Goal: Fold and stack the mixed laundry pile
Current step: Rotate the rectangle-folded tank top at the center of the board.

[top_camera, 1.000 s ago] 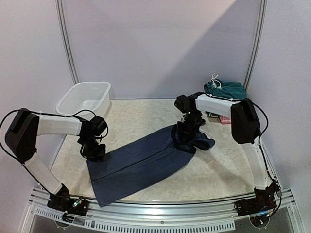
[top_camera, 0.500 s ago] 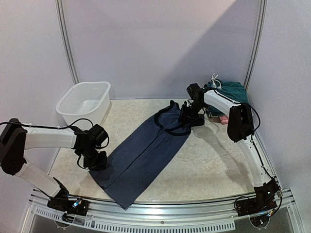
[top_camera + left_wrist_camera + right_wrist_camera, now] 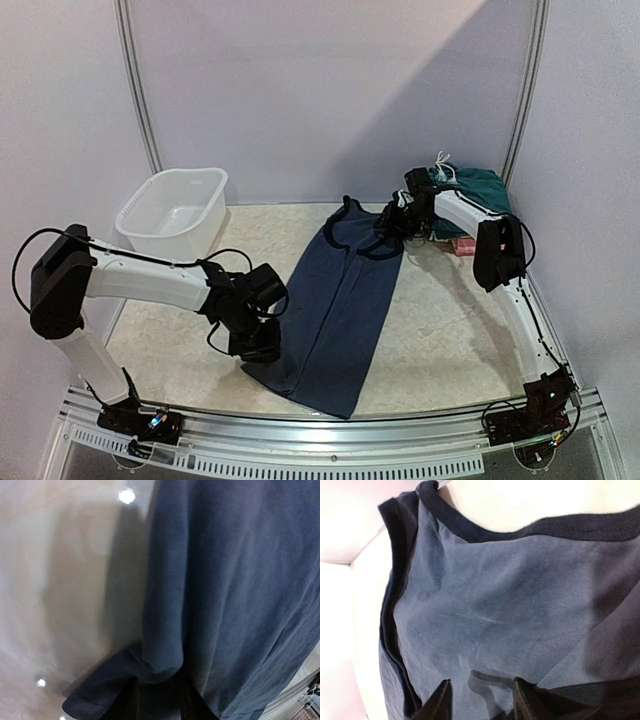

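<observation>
A navy shirt (image 3: 340, 300) of the laundry pile lies stretched out on the table, neck end at the back and hem near the front edge. My left gripper (image 3: 258, 345) is down at its lower left edge. In the left wrist view that gripper (image 3: 160, 697) is part open at a bunched fold of the shirt (image 3: 230, 580). My right gripper (image 3: 388, 228) hovers at the shirt's back right shoulder. In its wrist view it (image 3: 481, 682) stands open over the cloth (image 3: 495, 595), a loose ridge between the fingers. Dark teal shorts (image 3: 470, 185) with a white drawstring lie folded at the back right.
A white plastic tub (image 3: 175, 210) stands at the back left. Something pink (image 3: 462, 246) lies under the shorts by the right arm. Metal frame posts (image 3: 140, 90) rise at the back, and a rail (image 3: 320, 425) runs along the front edge.
The left gripper dragged the shirt's lower edge right toward the centre. The right gripper carried the neck end to the back right, and its jaws have opened.
</observation>
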{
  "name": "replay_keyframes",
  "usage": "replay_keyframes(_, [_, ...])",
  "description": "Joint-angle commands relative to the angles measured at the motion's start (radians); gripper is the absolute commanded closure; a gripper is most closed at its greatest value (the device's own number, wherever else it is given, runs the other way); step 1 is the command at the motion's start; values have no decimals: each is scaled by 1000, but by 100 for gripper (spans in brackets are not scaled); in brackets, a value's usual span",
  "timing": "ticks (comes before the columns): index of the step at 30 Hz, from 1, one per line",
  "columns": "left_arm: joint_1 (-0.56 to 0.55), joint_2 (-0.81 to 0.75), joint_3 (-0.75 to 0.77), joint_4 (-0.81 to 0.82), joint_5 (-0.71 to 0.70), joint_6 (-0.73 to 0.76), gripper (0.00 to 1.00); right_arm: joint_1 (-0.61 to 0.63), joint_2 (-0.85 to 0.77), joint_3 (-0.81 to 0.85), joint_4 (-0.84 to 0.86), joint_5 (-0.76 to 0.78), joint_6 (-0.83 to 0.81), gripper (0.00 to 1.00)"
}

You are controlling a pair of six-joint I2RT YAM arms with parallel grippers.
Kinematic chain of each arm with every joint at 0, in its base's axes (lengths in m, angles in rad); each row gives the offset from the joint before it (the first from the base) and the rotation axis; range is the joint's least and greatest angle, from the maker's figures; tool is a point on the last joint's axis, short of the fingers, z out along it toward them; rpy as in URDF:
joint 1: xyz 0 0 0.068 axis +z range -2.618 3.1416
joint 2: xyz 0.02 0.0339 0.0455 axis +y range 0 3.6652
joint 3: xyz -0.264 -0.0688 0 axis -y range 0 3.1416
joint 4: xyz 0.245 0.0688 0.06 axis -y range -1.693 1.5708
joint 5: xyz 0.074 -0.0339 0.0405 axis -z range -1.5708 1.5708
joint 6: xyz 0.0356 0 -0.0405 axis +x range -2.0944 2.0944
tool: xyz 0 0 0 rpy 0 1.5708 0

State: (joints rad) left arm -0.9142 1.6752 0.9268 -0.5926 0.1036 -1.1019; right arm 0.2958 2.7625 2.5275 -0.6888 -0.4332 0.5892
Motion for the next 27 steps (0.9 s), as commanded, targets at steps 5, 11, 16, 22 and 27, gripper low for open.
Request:
replay_keyframes(5, [-71,-182,77,-244,-150,9,62,23,-120,-35,-34,-23,-42,40])
replay_keyframes(11, [-50,-342,64,-356,-219,157,40,84,-324,-148,-157,92,-76,21])
replay_keyframes(16, [-4,-439,9,-403,-183,354,36,188,-602,-494,-210,268,-36,17])
replay_keyframes(22, [76,-566,-94,-360,-11,479,35,416,-976,-1010,-170,421,289,17])
replay_keyframes(27, [121,-552,-116,-353,10,467,37,718,-1160,-1257,-152,550,623,17])
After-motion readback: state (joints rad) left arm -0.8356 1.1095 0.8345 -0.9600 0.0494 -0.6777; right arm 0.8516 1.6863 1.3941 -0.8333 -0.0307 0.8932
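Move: The tank top lies lengthwise, hem nearest the robot, with both hands still in its cloth. Its middle is about 18 cm ahead and 17 cm right of the left hand, which is at the left edge near the hem; from the right hand, at the neck end, it is some 24 cm back and 14 cm left. The teal shorts pile stands about 22 cm right and 8 cm ahead of the right hand. The white basket is roughly 38 cm ahead and 24 cm left of the left hand. The tank top is let go at both ends as the fingers open wide. The left hand lifts about 10 cm and moves off left, clear of the hem, turning some 20 degrees clockwise. The right hand lifts from the neck end, then sweeps quickly back about 35 cm along the cloth, ending over the right edge of its lower half. ##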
